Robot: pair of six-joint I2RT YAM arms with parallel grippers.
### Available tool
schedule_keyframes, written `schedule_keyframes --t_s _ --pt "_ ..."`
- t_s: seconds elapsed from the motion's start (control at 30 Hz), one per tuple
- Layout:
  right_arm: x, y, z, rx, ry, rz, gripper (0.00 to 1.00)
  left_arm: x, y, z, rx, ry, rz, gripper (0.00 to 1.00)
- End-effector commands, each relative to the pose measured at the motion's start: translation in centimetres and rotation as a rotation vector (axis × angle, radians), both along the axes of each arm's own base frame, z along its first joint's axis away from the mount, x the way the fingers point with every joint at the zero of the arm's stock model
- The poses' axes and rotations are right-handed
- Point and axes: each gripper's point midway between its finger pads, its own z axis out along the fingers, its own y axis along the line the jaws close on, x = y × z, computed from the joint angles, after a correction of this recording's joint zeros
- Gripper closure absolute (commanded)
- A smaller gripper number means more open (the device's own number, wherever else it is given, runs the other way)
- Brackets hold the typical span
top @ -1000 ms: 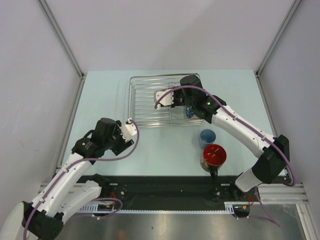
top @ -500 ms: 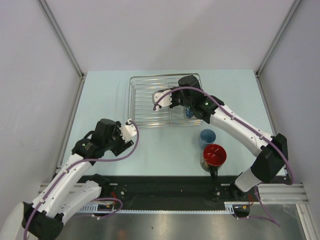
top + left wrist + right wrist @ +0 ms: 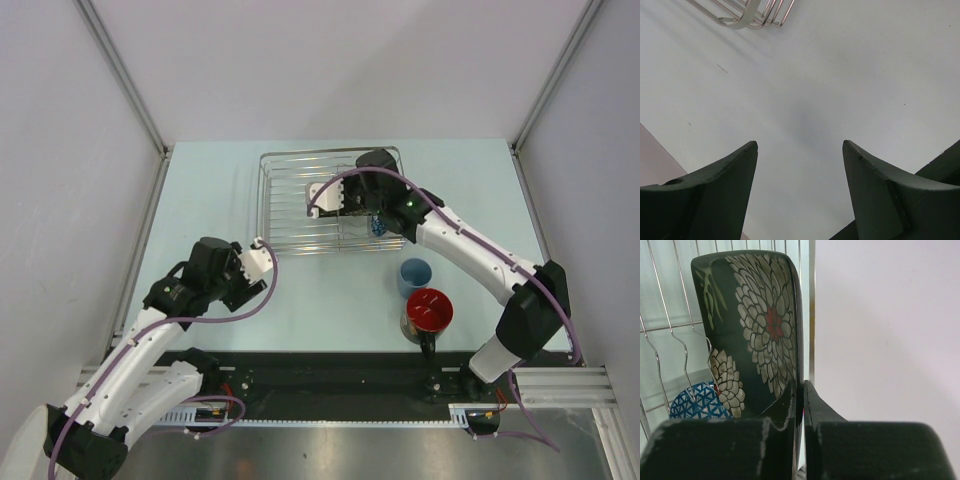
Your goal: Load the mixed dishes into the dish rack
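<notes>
A square black plate [image 3: 760, 315] with a pale flower pattern stands on edge inside the dish rack [image 3: 811, 300], next to its side rim. My right gripper [image 3: 800, 385] is shut on the plate's edge. From above, the right gripper [image 3: 345, 197] hangs over the right half of the wire dish rack [image 3: 285, 200] and hides the plate. A blue net-patterned round dish [image 3: 697, 402] lies in the rack's corner [image 3: 377, 226]. The light blue cup [image 3: 415, 275] and the dark mug with a red inside [image 3: 428, 312] stand on the table. My left gripper [image 3: 800, 145] is open over bare table.
The left gripper [image 3: 262, 255] sits just off the rack's near left corner [image 3: 742, 20]. Cup and mug stand close together near the right arm's base. Grey walls close in the table on the left, right and back.
The right arm has shifted slightly over the rack with the plate still gripped. The left arm has stayed where it was.
</notes>
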Motion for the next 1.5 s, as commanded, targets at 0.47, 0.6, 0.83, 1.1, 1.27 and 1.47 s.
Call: schedule_keyframes --t_s 0.47,0.6,0.83,1.1,1.27,1.47 --pt "1.9 -0.1 -0.9 0.141 0.036 -0.043 1.00 1.3 -0.2 2.0 -0.025 -0.060 0.012 0.26" --pt "1.3 0.7 -2.6 0.131 0.087 -0.032 1.00 1.4 -0.3 2.1 -0.024 -0.065 0.008 0.26" --pt "0.6 2.6 -5.3 0.111 0.145 -0.005 1.00 1.6 -0.3 2.2 -0.027 -0.071 0.010 0.26" --pt "-0.4 4.7 -6.7 0.089 0.159 0.037 1.00 1.4 -0.2 1.8 -0.027 -0.069 0.010 0.26" --pt "-0.4 4.2 -7.6 0.094 0.198 0.002 1.00 1.3 -0.2 1.6 -0.024 -0.067 0.008 0.26" --pt "0.1 2.6 -7.6 0.125 0.232 -0.061 1.00 1.3 -0.1 1.7 -0.023 -0.073 0.009 0.26"
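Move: The right hand grips the black square plate by its edge, high over the near half of the rack. The divider slot it is bound for lies about 6 cm ahead, 4 cm to the left and 16 cm below. The blue bowl is some 3 cm ahead, 8 cm right; the light blue cup stands about 8 cm back and 17 cm right, outside the rack. From the idle left hand, the slot is roughly 24 cm ahead and 20 cm right. With the black square plate still pinched firmly shut in its fingers and bearing against the rack's dividers, the right hand works it down into the rack, about 5 cm in all. It first dips some 3 cm while easing right and slightly forward, pauses, then sinks again as it sweeps about 4 cm left, and holds there; the wrist barely tips. ##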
